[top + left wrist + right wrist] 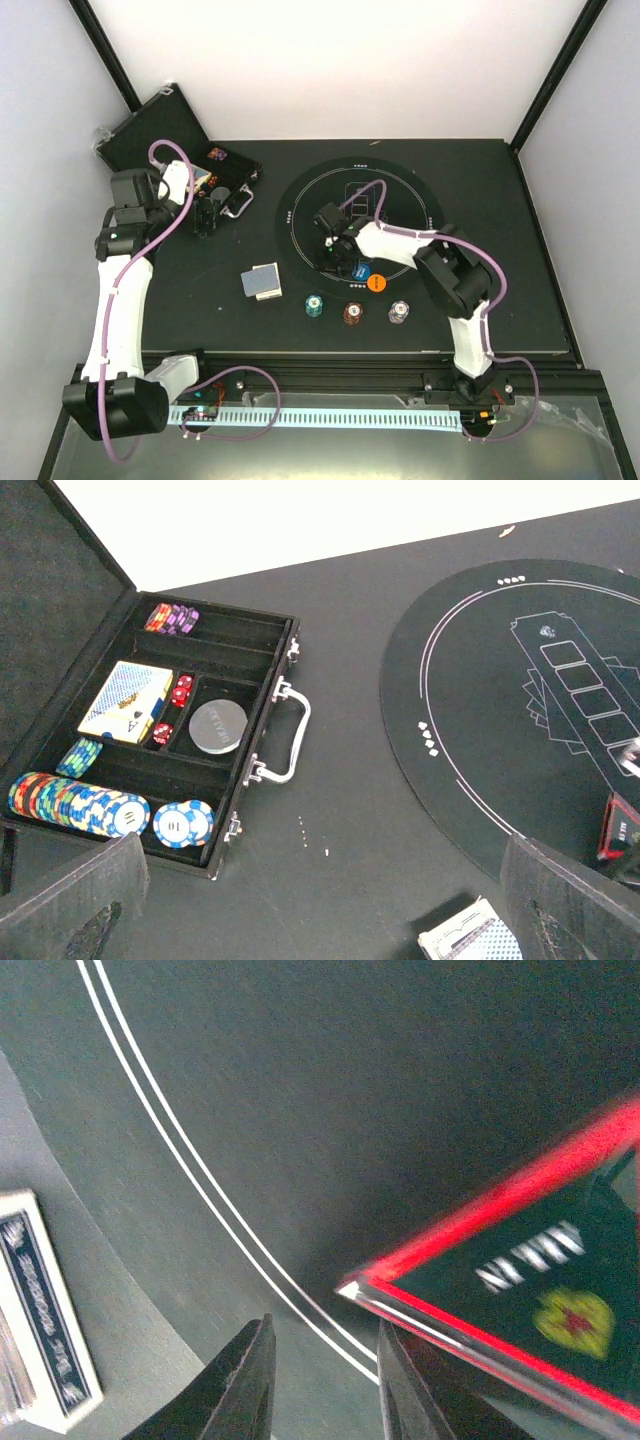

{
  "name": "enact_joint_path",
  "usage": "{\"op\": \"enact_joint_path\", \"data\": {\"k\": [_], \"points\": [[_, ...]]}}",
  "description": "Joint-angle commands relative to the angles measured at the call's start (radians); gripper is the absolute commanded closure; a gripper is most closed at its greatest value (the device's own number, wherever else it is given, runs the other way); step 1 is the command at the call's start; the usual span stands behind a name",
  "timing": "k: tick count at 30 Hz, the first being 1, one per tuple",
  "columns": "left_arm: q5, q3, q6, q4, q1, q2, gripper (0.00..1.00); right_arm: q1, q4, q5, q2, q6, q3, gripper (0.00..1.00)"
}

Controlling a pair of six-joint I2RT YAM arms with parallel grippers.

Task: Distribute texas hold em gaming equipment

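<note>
The red triangle marker (pixel 520 1260) fills the right of the right wrist view, tilted, its edge passing over my right finger (pixel 410 1380). Its corner lies just past my right gripper (pixel 325 1325), whose jaws stand a little apart with only mat showing between them. A blue disc (pixel 362 270) and an orange disc (pixel 377 283) lie beside that gripper (pixel 338 252). Teal (pixel 315 305), brown-red (pixel 353 313) and white-grey (pixel 399 312) chips sit in a row near the front. The card deck (pixel 262 282) lies left of them. My left gripper (pixel 325 910) hangs wide open and empty near the case.
The open black case (pixel 262 715) at the back left holds rows of chips (pixel 75 805), cards, red dice and a metal disc. The round printed mat (pixel 400 190) covers the table's middle. White walls close in on both sides.
</note>
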Motion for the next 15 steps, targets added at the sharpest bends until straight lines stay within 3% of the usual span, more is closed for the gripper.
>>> {"op": "enact_joint_path", "data": {"k": [1,5,12,15], "points": [[0.009,0.033,-0.024,-0.030,0.014,-0.017,0.01,0.001,-0.097,0.028,0.128,-0.059,0.157,0.68],[0.021,0.034,-0.032,-0.040,0.023,-0.020,0.01,-0.002,-0.188,0.041,0.154,-0.116,0.274,0.65],[0.041,0.039,-0.035,-0.052,0.032,-0.027,0.01,-0.002,-0.232,0.110,-0.073,-0.246,0.133,0.41],[0.053,0.039,-0.042,-0.053,0.035,-0.023,0.01,-0.002,-0.250,0.169,-0.123,-0.292,0.068,0.36]]}}
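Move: Just right of the right hand, about 3 cm to its right, 2 cm ahead and 1 cm lower, lies the red triangle marker, with the nearer finger up against its near-left side. The blue button sits about 6 cm right and 2 cm ahead, and the teal chip stack some 6 cm back and 4 cm left. For the left hand the triangle is roughly 30 cm right, 2 cm ahead and 28 cm below. Pushing the red triangle marker forward and left over the mat, the right hand keeps low for about 4 cm. It then turns back right and rearward, opening its fingers from a third to nearly two thirds, coming free of the triangle and rising some 3 cm while the wrist turns about 10 degrees counter-clockwise. ##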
